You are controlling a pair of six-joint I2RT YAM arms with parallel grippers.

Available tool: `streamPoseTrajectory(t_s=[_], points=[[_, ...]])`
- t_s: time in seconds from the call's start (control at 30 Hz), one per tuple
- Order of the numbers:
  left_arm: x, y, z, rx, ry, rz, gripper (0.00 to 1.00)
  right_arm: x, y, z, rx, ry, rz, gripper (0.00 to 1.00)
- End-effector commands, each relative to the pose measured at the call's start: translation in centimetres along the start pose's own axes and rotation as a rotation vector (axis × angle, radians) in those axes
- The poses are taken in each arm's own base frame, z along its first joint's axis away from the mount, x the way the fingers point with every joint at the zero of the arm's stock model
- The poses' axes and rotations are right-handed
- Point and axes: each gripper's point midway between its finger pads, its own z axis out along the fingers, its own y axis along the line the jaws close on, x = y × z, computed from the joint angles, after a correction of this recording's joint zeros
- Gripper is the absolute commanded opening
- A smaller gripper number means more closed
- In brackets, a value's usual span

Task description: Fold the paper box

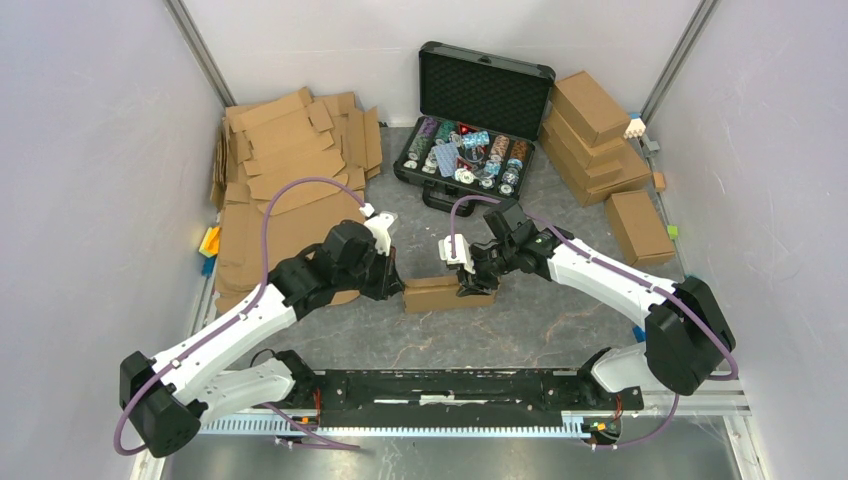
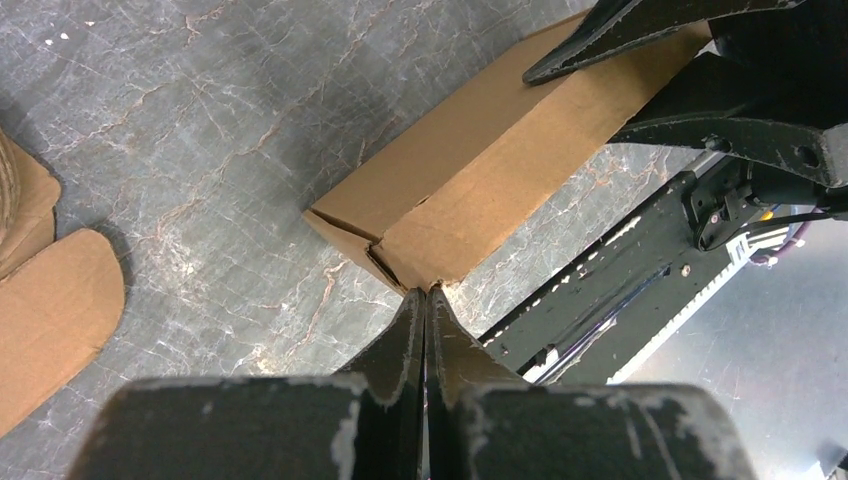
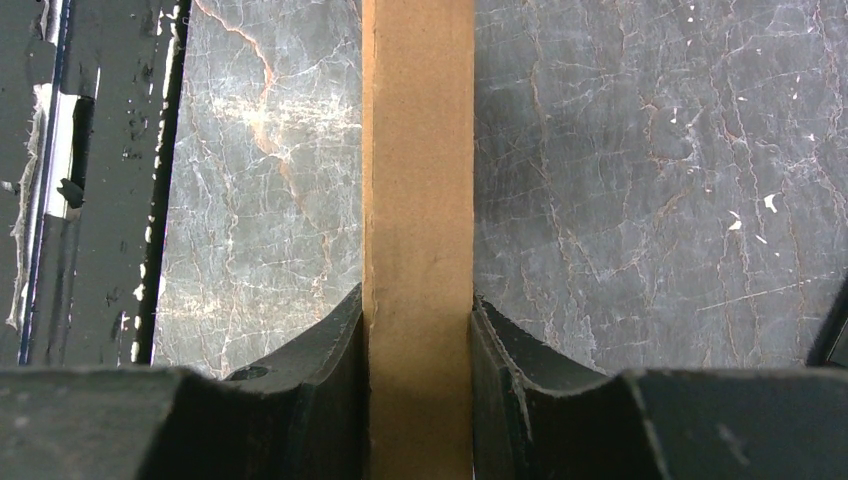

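The paper box point(image 1: 440, 293) is a closed, shallow brown cardboard box held in the air above the middle of the table. My right gripper point(image 1: 478, 283) clamps its right end from above. In the right wrist view the box's narrow face point(image 3: 418, 180) fills the gap of that gripper point(image 3: 417, 300), and both fingers press against it. My left gripper point(image 1: 397, 285) is shut with nothing in it. Its tips point(image 2: 427, 292) touch the lower corner of the box's left end point(image 2: 480, 170), where a flap seam gapes slightly.
A pile of flat cardboard blanks point(image 1: 290, 170) lies at the back left. An open black case of poker chips point(image 1: 475, 120) stands behind the box. Finished brown boxes point(image 1: 595, 140) are stacked at the back right. The arms' black base rail point(image 1: 450, 385) runs along the near edge.
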Motion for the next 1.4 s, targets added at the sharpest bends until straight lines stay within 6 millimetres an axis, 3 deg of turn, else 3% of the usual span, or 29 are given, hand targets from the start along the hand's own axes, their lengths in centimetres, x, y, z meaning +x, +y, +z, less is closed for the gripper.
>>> streamPoseTrajectory(t_s=[0.0, 0.47, 0.53, 0.7, 0.77, 0.97, 1.07, 1.27, 1.37], points=[[-1.0, -0.3, 0.1, 0.019, -0.047, -0.017, 0.02, 0.1, 0.5, -0.1, -0.011, -0.008, -0.007, 0.31], [2.3, 1.0, 1.1, 0.009, 0.024, 0.001, 0.03, 0.0, 0.4, -0.1, -0.005, -0.01, -0.01, 0.3], [2.1, 0.8, 0.4, 0.008, 0.024, 0.007, 0.1, 0.0, 0.4, -0.1, -0.005, -0.012, -0.011, 0.3], [0.3, -0.7, -1.9, 0.058, -0.048, 0.012, 0.41, 0.0, 0.4, -0.1, -0.004, -0.008, -0.008, 0.3], [-0.4, -1.2, -2.6, 0.073, -0.075, 0.013, 0.47, 0.0, 0.4, -0.1, -0.004, -0.008, -0.008, 0.3], [-2.4, -1.7, -2.9, 0.075, -0.099, 0.013, 0.4, -0.1, 0.4, -0.1, -0.006, -0.012, -0.011, 0.3], [-2.8, -1.3, -2.3, 0.051, -0.089, 0.016, 0.45, -0.1, 0.4, -0.1, -0.005, -0.01, -0.01, 0.3], [-1.5, 0.5, -0.6, 0.0, -0.05, 0.002, 0.48, 0.1, 0.4, -0.1, -0.004, -0.007, -0.007, 0.3], [0.1, 1.7, 0.4, -0.012, -0.035, -0.034, 0.43, 0.1, 0.4, -0.1, -0.005, -0.006, -0.005, 0.3]])
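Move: The left hand's shut fingertips are at the near upper corner of the paper box's left end; the middle of that end lies about 2 cm ahead, 1 cm to their right and 3 cm below. The right gripper straddles the box some 12 cm to the right. The flattened cardboard pile is centred about 20 cm left and 15 cm ahead. From the right hand, the box's left end is roughly 12 cm left, level front to back and 2 cm lower. From contact at the paper box's left end, the left hand's shut fingers slide down nearly 3 cm, drawing back slightly. They open to almost half while the hand backs off a little left, rises 5 to 6 cm and then comes forward, before sinking about 2 cm back towards the corner with the tips apart. The right hand stays put and keeps its grip on the box. ##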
